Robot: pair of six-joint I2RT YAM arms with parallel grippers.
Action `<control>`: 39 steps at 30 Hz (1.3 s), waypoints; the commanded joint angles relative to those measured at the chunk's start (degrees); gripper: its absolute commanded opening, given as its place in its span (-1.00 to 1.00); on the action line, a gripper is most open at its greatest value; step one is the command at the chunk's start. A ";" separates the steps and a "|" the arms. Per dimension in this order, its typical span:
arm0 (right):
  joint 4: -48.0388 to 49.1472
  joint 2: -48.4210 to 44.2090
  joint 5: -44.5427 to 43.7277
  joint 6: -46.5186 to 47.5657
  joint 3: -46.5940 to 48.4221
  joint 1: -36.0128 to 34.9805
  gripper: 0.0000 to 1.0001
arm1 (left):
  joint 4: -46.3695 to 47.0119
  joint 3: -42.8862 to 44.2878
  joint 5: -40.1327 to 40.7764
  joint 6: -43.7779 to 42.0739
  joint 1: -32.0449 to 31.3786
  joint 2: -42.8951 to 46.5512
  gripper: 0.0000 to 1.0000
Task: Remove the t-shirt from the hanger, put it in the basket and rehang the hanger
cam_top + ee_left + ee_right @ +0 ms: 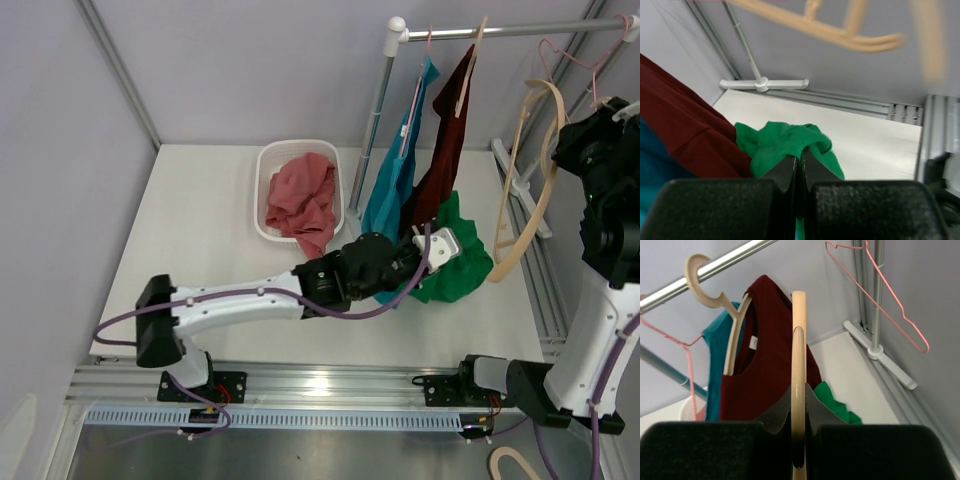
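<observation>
The green t-shirt [462, 268] hangs bunched from my left gripper below the rail, off the hanger. My left gripper [443, 246] is shut on a fold of it; in the left wrist view the green cloth [785, 142] bunches over the closed fingertips [800, 161]. My right gripper [572, 135] is raised at the right and shut on the bare beige hanger [522, 195], which hangs free of any cloth. In the right wrist view the hanger's bar [798, 340] runs straight up between the fingers [798, 397], with the green t-shirt [834, 404] held up by my left gripper beyond.
A teal shirt [393, 185] and a maroon shirt [447, 150] hang on the rail [480, 30] just left of the green one. A pink wire hanger [575, 55] hangs at the right end. A white basket [268, 165] holds red clothes. The rack's foot [527, 200] lies along the right edge.
</observation>
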State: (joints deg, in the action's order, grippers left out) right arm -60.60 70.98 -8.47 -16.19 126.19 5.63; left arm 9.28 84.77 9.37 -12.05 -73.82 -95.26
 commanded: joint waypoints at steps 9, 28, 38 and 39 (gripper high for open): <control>9.00 8.47 11.98 5.55 1.78 7.38 -1.00 | -13.31 4.14 6.34 0.46 -1.41 25.55 -0.99; 29.13 19.18 26.75 3.53 2.74 11.33 -1.00 | -19.65 44.93 3.65 -3.68 19.49 9.32 -0.98; 32.47 28.15 28.24 2.30 10.12 12.13 -1.00 | -11.22 52.52 -3.38 -2.18 28.20 3.07 -0.98; 32.56 28.68 28.51 1.78 11.52 12.13 -1.00 | -9.65 52.17 -3.65 -2.36 28.82 3.07 -0.99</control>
State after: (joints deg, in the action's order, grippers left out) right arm -33.01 98.70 18.28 -13.08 133.19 17.39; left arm -7.84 134.61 9.39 -14.96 -46.96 -92.71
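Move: The left hand still holds the green t-shirt; the white basket it is bound for lies about 28 cm farther out and 28 cm to its left, some 30 cm lower. The dark red t-shirt hangs roughly 17 cm ahead of this hand, level sideways; the teal one 14 cm ahead and 6 cm left. For the right hand, still gripping the emptied wooden hanger, the rail runs about 23 cm straight ahead and 6 cm up; a pink hanger hangs 23 cm ahead, 10 cm right. Up and to the left sweeps the left hand, rising some 35 cm while keeping the green t-shirt pinched; it eases back a little, then swings forward towards the basket's side, its fingers turning to point more forward and up. Meanwhile the right hand carries the wooden hanger about 20 cm forward to the rail, turning slightly counter-clockwise and tipping up, its grip kept. ##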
